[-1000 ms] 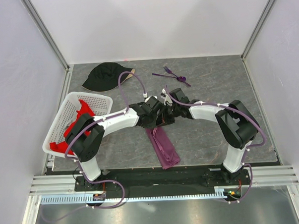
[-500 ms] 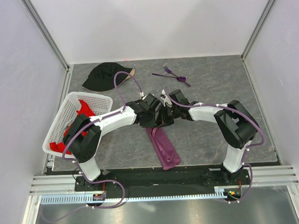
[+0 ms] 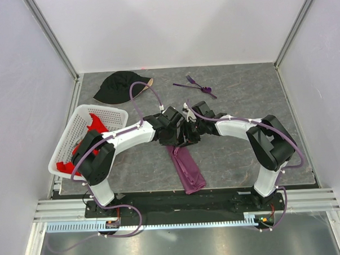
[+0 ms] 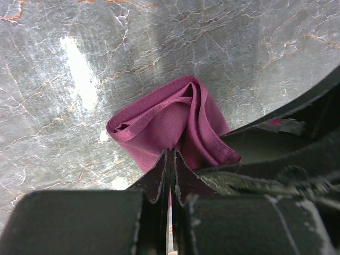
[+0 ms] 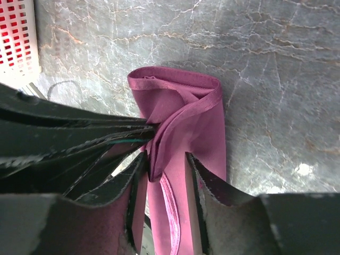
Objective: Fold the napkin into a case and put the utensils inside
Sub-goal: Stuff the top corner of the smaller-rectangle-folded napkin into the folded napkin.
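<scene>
The plum napkin [image 3: 186, 168] lies as a narrow folded strip between the two arm bases, its far end lifted where both grippers meet. In the left wrist view my left gripper [image 4: 171, 155] is shut on a fold of the napkin [image 4: 170, 117], which bunches just beyond the tips. In the right wrist view my right gripper [image 5: 166, 159] stands open; the napkin [image 5: 183, 106] runs loosely between its parted fingers. The left gripper's fingers [image 5: 79, 133] come in from the left and pinch the cloth there. The purple utensils [image 3: 195, 86] lie on the table at the back.
A black cap [image 3: 118, 86] sits at the back left. A white lattice basket [image 3: 66, 144] holding a red cloth [image 3: 90, 134] stands along the left edge. White walls enclose the grey marbled table [image 3: 242, 90].
The right gripper's jaws have parted and let go of the napkin. The left gripper keeps its pinch. The left arm edged slightly to the left early on, then stayed put.
</scene>
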You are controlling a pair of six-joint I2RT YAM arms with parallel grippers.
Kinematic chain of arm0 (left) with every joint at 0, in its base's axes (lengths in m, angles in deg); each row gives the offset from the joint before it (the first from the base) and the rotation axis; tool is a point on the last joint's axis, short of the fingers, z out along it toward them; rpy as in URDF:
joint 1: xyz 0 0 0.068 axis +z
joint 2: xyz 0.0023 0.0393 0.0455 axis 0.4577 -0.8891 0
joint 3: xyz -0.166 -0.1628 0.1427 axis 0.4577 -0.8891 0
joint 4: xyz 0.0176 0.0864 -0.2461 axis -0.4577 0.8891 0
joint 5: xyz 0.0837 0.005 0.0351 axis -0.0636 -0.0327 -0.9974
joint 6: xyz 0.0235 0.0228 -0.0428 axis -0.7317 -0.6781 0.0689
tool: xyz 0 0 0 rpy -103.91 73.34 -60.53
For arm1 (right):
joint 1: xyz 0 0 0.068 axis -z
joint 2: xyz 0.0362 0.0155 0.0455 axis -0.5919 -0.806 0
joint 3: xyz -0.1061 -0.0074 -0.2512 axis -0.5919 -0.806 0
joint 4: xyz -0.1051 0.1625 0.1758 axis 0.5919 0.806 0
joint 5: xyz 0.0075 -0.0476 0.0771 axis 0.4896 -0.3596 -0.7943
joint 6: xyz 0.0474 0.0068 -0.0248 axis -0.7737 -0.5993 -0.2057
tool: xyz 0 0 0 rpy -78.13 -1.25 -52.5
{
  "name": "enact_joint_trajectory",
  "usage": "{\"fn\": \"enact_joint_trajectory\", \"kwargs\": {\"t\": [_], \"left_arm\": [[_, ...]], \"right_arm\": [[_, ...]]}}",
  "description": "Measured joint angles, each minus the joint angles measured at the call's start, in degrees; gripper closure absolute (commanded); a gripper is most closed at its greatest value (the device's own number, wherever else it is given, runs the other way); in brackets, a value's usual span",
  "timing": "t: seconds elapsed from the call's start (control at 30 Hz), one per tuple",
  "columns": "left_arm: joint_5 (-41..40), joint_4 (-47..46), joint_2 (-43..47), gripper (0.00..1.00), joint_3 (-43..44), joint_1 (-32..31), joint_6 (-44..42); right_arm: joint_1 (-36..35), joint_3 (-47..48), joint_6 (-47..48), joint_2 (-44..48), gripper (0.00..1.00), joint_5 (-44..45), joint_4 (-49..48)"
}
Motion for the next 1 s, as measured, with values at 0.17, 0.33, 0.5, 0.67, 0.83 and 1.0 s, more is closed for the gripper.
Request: {"fn": "enact_joint_trajectory", "kwargs": {"t": [0.17, 0.33, 0.5, 0.67, 0.83, 1.0], "left_arm": [[0.4, 0.0, 0.0, 0.98, 0.0, 0.0, 0.0], [1.1, -0.2, 0.0, 0.98, 0.0, 0.0, 0.0], [1.2, -0.2, 0.0, 0.98, 0.0, 0.0, 0.0], [1.2, -0.2, 0.0, 0.98, 0.0, 0.0, 0.0], [1.3, -0.2, 0.0, 0.98, 0.0, 0.0, 0.0], [2.6, -0.2, 0.0, 0.98, 0.5, 0.0, 0.0]], "right_arm": [[0.0, 0.8, 0.9, 0.8, 0.57, 0.3, 1.5], [0.0, 1.8, 1.6, 0.8, 0.62, 0.6, 2.5], [0.0, 2.0, 1.9, 0.8, 0.64, 0.7, 2.7], [0.0, 2.0, 2.2, 0.8, 0.85, 0.7, 2.8], [0.0, 1.5, 1.3, 0.8, 0.99, 0.3, 1.7], [0.0, -2.7, -2.1, 0.8, 1.0, -0.6, -3.6]]}}
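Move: The loose flap of the napkin's top corner hangs between the open right fingers, about 1 cm to the left of that hand's point and level with it. The folded napkin's mouth lies some 4 cm ahead and 1 cm left, 1 cm lower; its near end is about 17 cm back and 4 cm right; the utensils lie roughly 20 cm ahead and 8 cm right. From the left hand, the flap is about 2 cm right and 1 cm back. The napkin's loose corner flap gets pinched by the right hand, which first rises about 1 cm beside the left fingertips, stops there while its part-open fingers close to shut, then sinks about 1 cm again, easing back slightly. The left hand, still shut and pointing down into the napkin's mouth, stays practically in place. ##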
